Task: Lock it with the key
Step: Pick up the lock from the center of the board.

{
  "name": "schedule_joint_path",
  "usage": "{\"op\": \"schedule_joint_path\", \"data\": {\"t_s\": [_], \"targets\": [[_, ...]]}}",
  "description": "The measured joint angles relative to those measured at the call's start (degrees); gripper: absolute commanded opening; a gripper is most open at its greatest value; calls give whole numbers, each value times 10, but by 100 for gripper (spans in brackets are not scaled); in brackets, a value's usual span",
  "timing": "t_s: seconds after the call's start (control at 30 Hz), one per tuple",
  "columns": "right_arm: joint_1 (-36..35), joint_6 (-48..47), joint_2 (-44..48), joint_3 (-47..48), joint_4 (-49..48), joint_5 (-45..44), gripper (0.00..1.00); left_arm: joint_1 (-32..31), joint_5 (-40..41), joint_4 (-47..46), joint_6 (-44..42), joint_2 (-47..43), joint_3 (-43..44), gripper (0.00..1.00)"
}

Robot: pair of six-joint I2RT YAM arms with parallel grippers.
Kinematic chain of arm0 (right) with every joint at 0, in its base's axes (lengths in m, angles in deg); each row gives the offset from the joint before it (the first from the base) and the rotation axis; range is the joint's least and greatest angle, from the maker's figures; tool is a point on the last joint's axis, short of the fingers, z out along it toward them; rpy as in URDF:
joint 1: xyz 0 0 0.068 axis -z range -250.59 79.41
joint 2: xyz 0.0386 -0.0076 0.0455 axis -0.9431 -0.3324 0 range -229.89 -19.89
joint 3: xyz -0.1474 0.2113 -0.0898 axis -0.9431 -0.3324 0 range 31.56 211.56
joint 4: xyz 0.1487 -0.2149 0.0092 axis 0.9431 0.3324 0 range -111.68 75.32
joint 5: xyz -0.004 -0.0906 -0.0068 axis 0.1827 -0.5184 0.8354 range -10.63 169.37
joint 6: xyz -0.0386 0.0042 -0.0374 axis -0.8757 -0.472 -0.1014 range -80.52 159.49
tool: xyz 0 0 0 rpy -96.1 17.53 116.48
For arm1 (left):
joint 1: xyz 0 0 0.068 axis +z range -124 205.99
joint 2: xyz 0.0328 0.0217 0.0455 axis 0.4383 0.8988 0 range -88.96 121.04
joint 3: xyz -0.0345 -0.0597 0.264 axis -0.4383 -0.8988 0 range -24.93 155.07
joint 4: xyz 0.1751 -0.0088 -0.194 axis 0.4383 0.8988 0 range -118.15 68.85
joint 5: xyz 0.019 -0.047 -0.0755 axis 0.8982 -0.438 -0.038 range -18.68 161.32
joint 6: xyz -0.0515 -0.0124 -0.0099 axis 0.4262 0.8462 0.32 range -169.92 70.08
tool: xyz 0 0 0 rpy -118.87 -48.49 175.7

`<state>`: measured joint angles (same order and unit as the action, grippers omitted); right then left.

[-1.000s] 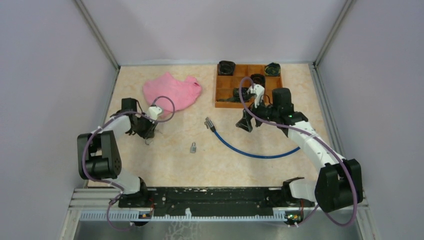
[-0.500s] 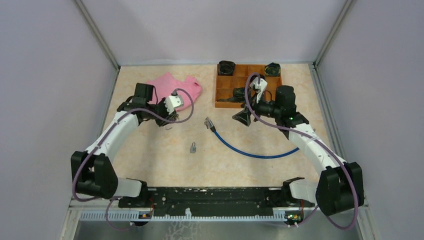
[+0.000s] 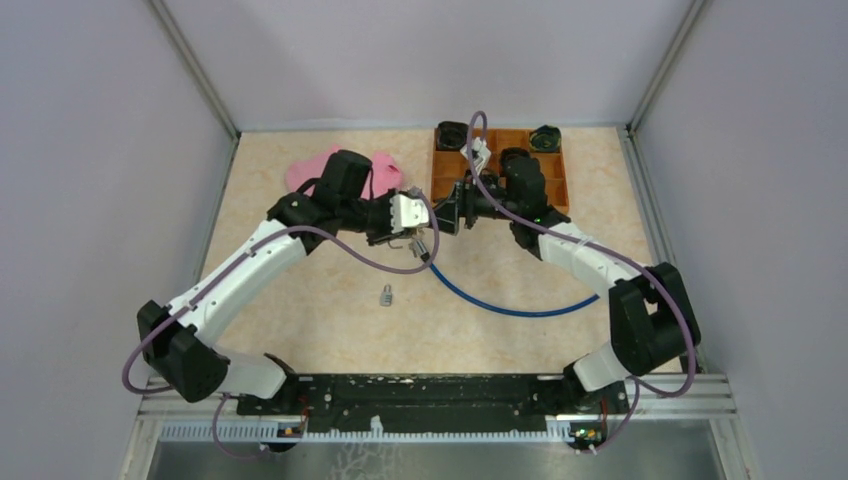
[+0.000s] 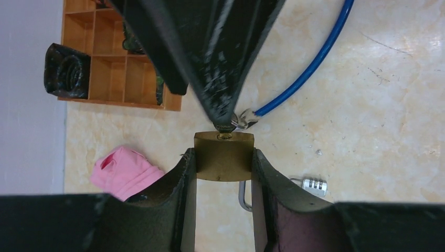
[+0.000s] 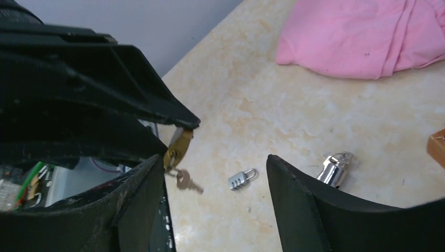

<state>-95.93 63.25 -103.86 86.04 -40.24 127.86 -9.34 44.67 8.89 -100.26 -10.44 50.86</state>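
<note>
My left gripper (image 4: 223, 155) is shut on a brass padlock (image 4: 223, 157), holding it by its sides above the table, with its shackle (image 4: 244, 197) toward the wrist. In the top view the left gripper (image 3: 412, 232) sits mid-table, facing my right gripper (image 3: 445, 212). The right gripper (image 5: 212, 163) is open and empty. One right fingertip (image 4: 225, 123) is at the padlock's keyhole end. In the right wrist view the padlock (image 5: 178, 147) shows at the left finger, with a small key (image 5: 188, 182) dangling beside it.
A silver combination lock (image 3: 385, 294) lies on the table below the grippers. A blue cable (image 3: 500, 303) with a metal end (image 3: 418, 245) curves to the right. A pink cloth (image 3: 325, 165) lies at back left, a wooden compartment tray (image 3: 560, 165) at back right.
Both arms have swung toward the table's middle. The left gripper carried the padlock up and right from the left side. The right gripper came left from the tray to meet it.
</note>
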Motion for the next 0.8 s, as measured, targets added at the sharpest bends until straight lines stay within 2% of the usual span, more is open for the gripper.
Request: {"op": "schedule_joint_path", "data": {"t_s": [0.27,0.53,0.8], "targets": [[-5,68,-40,30,-17,9,62,-39,32,-4,4,16,-1,0],[-9,83,-58,30,-16,27,56,-42,59,-24,4,23,-2,0],[-21,84,-64,30,-16,34,42,-48,70,-34,4,25,-2,0]]}}
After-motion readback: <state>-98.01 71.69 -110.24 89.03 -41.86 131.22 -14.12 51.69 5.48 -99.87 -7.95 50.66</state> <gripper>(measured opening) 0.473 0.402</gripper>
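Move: The key on the brass lock, held in the left fingers, lies about 4 cm to the right hand's left, 1 cm back and 1 cm below it; the lock body is some 7 cm left and 2 cm back. From the left hand the key is roughly 3 cm right, 1 cm ahead and 2 cm down. On the table about 21 cm below the right hand, the hose end lies some 6 cm ahead and 8 cm left, and the combination lock 5 cm back and 15 cm left. Leftwards by about 2.5 cm and finally a little down, the right hand brings its spread fingertips around the key while its wrist tips down some 10 degrees and the fingers close about a third of their gap. The left hand keeps its grip on the brass lock and eases it roughly 2 cm right and 1 cm down to meet them, settling early. ##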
